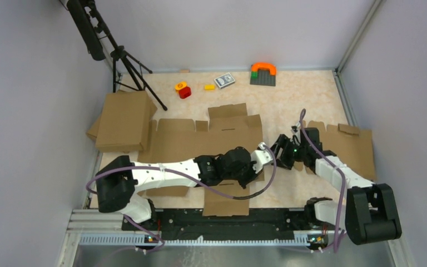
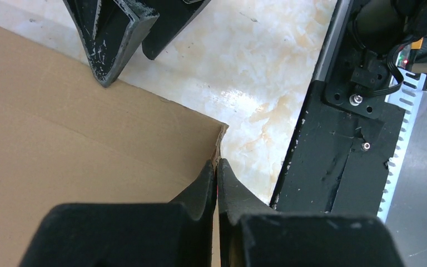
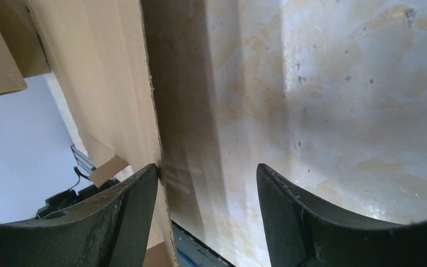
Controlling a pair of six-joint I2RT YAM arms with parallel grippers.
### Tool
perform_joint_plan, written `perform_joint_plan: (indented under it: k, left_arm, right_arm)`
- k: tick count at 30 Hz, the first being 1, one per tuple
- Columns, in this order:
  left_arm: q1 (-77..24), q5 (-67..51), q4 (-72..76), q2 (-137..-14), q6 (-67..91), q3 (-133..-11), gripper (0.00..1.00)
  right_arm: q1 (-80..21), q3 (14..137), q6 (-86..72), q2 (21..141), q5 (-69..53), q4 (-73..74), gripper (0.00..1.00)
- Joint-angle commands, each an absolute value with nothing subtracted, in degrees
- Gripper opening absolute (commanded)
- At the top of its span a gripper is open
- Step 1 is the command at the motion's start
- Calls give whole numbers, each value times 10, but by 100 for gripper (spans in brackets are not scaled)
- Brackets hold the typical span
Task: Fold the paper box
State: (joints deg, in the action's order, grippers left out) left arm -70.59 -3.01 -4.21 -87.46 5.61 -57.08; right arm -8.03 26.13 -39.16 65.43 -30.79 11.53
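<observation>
The paper box lies as a wide flat brown sheet with flaps across the middle of the table. My left arm reaches across it, and the left gripper sits at the sheet's right near corner. In the left wrist view that gripper is shut on the corner of the paper box, with the thin edge pinched between the tips. My right gripper is just to the right of it and stands open. Its left finger touches the sheet's edge; the other finger is over bare table.
A folded brown box lies at the left and a smaller cardboard blank at the right. Small toys, a card deck and a grey plate with an orange arch line the back. A tripod stands back left. The black base rail runs close by.
</observation>
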Motion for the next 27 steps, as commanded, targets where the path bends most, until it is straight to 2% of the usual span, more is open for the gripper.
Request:
perform_joint_plan:
  k: [1, 5, 10, 13, 17, 18, 19, 20, 21, 22, 27]
  left_arm:
    - [-701, -8, -4, -862, 80, -556, 0]
    - [-701, -10, 15, -863, 83, -557, 0]
    - [-701, -10, 13, -862, 83, -558, 0]
    - [-701, -12, 14, -860, 83, -556, 0]
    - [-701, -11, 13, -861, 88, -554, 0]
    - [-701, -10, 12, -863, 91, -553, 4]
    - [-700, -6, 9, -865, 97, -554, 14]
    - [-699, -5, 8, -869, 107, -556, 29]
    - [-695, -8, -6, -873, 115, -564, 40]
    - [-692, -14, -25, -875, 123, -574, 47]
    - [-688, -28, -54, -842, 153, -585, 67]
  right_arm:
    - [-87, 279, -398, 662, -334, 66, 65]
    - [-93, 291, -408, 673, -340, 56, 62]
    - [-113, 295, -430, 689, -351, 30, 52]
    - [-133, 306, -437, 701, -347, 20, 38]
    - [-154, 339, -419, 726, -332, 48, 14]
    - [-156, 349, -409, 727, -315, 67, 8]
    - [-157, 358, -396, 728, -298, 85, 3]
    - [-158, 368, -384, 729, -277, 105, 0]
    - [-158, 378, -369, 731, -256, 127, 0]
    - [-159, 388, -350, 733, -235, 148, 0]
    - [-159, 429, -303, 747, -161, 219, 0]
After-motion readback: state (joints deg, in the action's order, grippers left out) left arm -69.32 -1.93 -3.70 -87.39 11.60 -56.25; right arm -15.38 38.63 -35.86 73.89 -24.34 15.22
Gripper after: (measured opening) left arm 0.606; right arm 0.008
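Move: At the box's near right corner, the left fingers already hold a small corner tab. The right wall's top edge, which the right hand goes for, lies some 4 cm to that hand's left, 1 cm ahead and about level. From the right hand the corner tab is roughly 9 cm back and 5 cm to the left, slightly higher; the far flap is about 14 cm ahead, 20 cm left and a few centimetres lower. Sliding about 4 cm to its left, the open right gripper closes fully and pinches the right wall's top edge, then draws it forward and back to the right, ending some 3.5 cm farther forward and 2 cm higher. The left hand stays almost in place, fingers shut on the corner tab at first, then opens wide and lets the tab go. ##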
